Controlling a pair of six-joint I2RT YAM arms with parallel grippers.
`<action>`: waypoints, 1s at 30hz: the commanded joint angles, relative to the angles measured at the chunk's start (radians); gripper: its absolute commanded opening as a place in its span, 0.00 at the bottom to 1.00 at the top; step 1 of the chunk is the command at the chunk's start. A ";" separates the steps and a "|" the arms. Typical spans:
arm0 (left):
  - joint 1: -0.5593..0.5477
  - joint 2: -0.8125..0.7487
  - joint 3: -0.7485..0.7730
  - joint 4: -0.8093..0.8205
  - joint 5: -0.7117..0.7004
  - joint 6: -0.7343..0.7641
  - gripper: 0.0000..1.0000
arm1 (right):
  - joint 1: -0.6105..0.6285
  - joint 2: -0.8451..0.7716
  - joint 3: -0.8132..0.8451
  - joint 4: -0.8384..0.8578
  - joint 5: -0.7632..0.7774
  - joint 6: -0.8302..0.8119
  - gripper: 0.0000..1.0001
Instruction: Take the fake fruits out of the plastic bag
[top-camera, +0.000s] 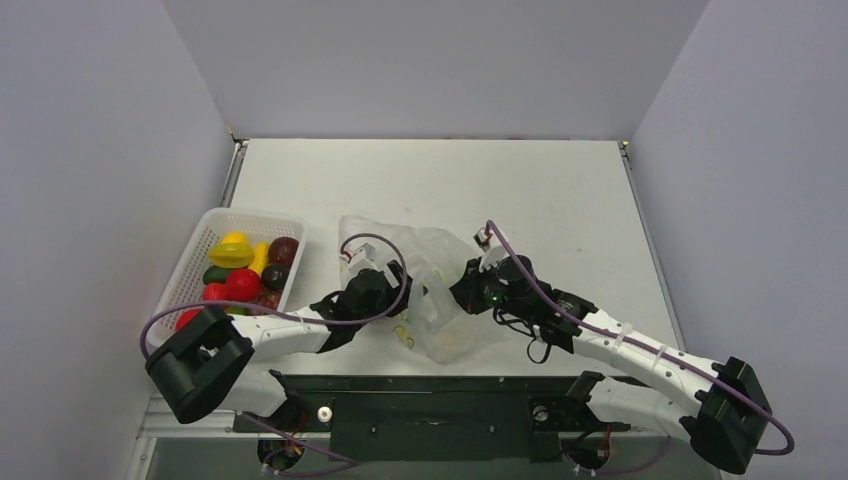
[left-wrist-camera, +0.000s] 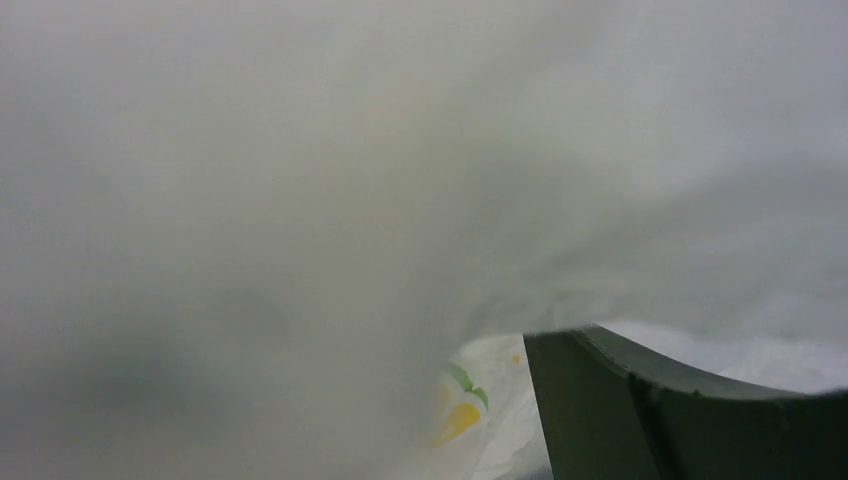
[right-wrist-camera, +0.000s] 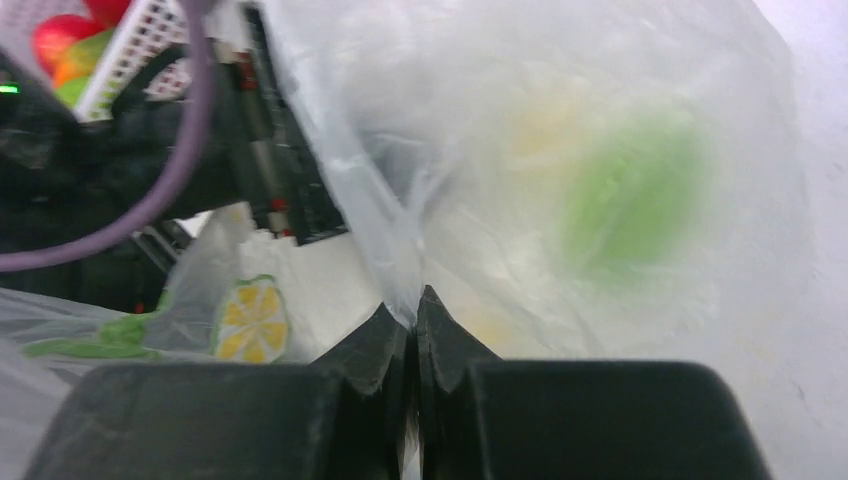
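Observation:
The plastic bag (top-camera: 437, 300) lies crumpled in the table's middle between both grippers. My left gripper (top-camera: 397, 284) reaches into it from the left. In the left wrist view the film covers nearly everything; only one dark finger (left-wrist-camera: 640, 410) shows, well off centre. My right gripper (top-camera: 457, 293) is shut on a fold of the bag's film (right-wrist-camera: 400, 250), its tips (right-wrist-camera: 415, 305) pressed together. A blurred green patch (right-wrist-camera: 630, 200) shows through the film; I cannot tell whether it is fruit or print. Fake fruits lie in the basket: yellow (top-camera: 231, 250), maroon (top-camera: 284, 249), red (top-camera: 241, 284).
The white lattice basket (top-camera: 196, 258) stands at the left, close to my left arm, and shows in the right wrist view (right-wrist-camera: 140, 45). A printed lime slice (right-wrist-camera: 250, 320) is on the film. Grey walls enclose the table on three sides.

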 joint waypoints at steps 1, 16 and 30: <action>-0.009 0.031 0.046 0.064 0.032 0.004 0.80 | -0.053 -0.058 -0.061 0.040 0.026 0.069 0.00; -0.056 0.194 0.116 0.424 0.092 0.015 0.81 | -0.041 -0.059 0.087 0.055 -0.093 0.136 0.00; -0.074 0.154 0.095 0.345 0.143 0.059 0.82 | 0.043 0.150 0.296 0.161 -0.186 0.156 0.00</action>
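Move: The green pepper shows blurred through the bag, about 6 cm ahead of the open left hand, 7 cm to its right and 3 cm lower. The bag rim pinched by the right hand is roughly 5 cm behind the left hand, 9 cm right and 10 cm above it; the lemon-slice print is some 9 cm behind the left hand, 1 cm left and 5 cm below. From the right hand the pepper is about 12 cm ahead, 2 cm left and 12 cm down. Rightward and slightly up, the left hand slides about 7 cm farther into the bag towards the pepper, fingers staying wide open, wrist rolling and swinging clockwise some 15 degrees. The right hand keeps its pinch on the rim, dips briefly down and to its right, then hoists the film about 12 cm and sweeps it left towards the left wrist, rolling as it rises. ##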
